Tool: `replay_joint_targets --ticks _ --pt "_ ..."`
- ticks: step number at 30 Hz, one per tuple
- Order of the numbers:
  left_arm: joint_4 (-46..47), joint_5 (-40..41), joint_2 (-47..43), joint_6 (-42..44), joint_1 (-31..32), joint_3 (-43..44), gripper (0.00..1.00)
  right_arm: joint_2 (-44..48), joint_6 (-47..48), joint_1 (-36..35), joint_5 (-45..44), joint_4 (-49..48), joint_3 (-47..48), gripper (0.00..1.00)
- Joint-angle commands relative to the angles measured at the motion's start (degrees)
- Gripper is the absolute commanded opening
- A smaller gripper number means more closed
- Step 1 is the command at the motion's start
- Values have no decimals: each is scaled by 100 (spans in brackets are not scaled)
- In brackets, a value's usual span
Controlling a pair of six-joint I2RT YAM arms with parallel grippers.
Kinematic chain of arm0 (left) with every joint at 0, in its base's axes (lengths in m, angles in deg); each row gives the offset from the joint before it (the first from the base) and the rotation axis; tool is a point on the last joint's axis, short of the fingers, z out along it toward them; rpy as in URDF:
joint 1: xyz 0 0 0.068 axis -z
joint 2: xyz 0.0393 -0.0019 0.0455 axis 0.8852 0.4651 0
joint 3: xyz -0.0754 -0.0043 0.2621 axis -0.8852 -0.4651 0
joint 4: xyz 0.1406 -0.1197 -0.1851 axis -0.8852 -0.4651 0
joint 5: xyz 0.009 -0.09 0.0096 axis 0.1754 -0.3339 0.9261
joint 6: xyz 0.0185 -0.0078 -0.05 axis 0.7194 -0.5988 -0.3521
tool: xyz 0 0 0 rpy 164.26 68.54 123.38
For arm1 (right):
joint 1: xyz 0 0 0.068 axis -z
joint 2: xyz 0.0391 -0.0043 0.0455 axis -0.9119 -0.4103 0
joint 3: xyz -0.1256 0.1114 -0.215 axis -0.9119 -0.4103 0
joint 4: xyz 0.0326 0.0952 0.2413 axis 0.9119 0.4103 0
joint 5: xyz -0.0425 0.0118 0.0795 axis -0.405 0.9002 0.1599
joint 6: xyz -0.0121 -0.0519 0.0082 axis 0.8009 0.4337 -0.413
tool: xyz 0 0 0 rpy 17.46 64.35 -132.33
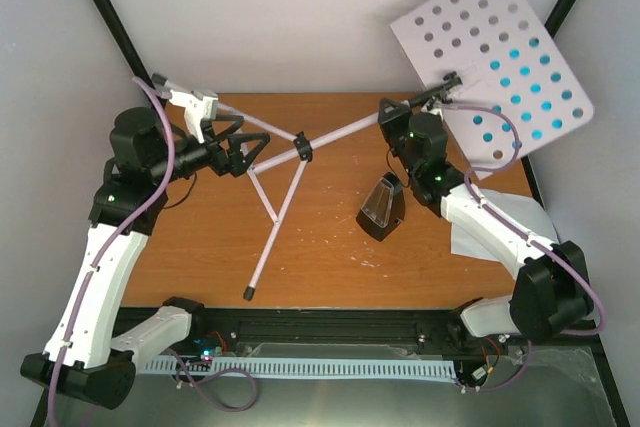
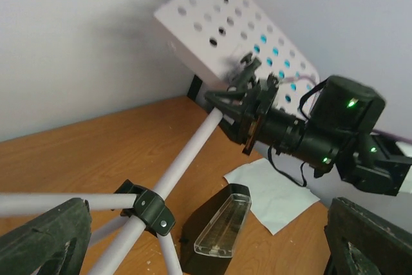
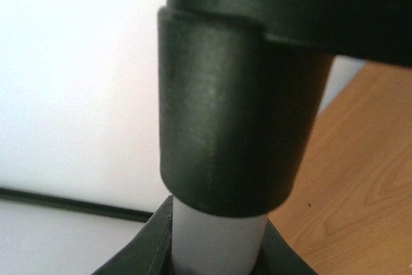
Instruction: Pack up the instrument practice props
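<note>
The silver tripod music stand (image 1: 330, 133) lies tipped across the table. Its perforated grey tray (image 1: 490, 47) is held up in front of the back right wall, and blue shows through some holes. My right gripper (image 1: 397, 117) is shut on the stand's pole (image 3: 219, 239), just below a black collar (image 3: 232, 114). My left gripper (image 1: 243, 152) is open beside the tripod legs; the leg hub (image 2: 152, 210) lies ahead, between its fingers (image 2: 45, 239). The black metronome (image 1: 383, 209) with its clear cover (image 2: 222, 227) stands mid-table. A white music sheet (image 1: 500, 232) lies under the right arm.
One tripod leg (image 1: 268, 237) reaches toward the table's front edge, ending in a black foot (image 1: 247, 293). Grey walls and black frame posts (image 1: 105, 22) close in the back and sides. A cable tray (image 1: 300, 367) runs along the near edge between the arm bases.
</note>
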Motion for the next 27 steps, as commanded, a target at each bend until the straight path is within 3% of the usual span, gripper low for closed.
replay_joint_targets --ticks 1,7,14,20,24,27 --pt "110 -200 48 37 -10 -92 100 95 3106 -293 -997 -271 882 3" --pt "571 -462 178 -79 -10 -425 100 75 4900 -880 -1173 -536 1441 3" --pt "1411 -1230 501 79 -10 -539 99 84 6337 -1104 104 -1128 1542 3" --pt "2687 -1699 730 284 -10 -1250 99 37 6664 -1195 1012 -1303 1537 3" --pt "3081 -1636 907 167 -1 -1510 97 -20 7421 -1606 471 -979 1722 3" --pt "3882 -1591 816 -61 52 -2066 97 -151 7874 -1870 29 -851 1925 3"
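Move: Some 13 cm to the left of the right hand, 7 cm nearer the base and about level with it, is the stand's tripod hub; this hand already grips the pole. The perforated music desk is roughly 15 cm right, 4 cm farther out and 8 cm above the same hand, the black metronome about 10 cm back and 11 cm below. From the open left hand the hub lies about 8 cm ahead, 6 cm right and 11 cm below. Swinging the nearly level stand pole up towards upright, the right hand rises about 13 cm and goes some 12 cm left with a smaller draw back, rolling its left side down and tipping its fingers up, grip kept just below the dark collar. The open left hand sinks about 8 cm, edging forward and right towards the hub and turning clockwise. ##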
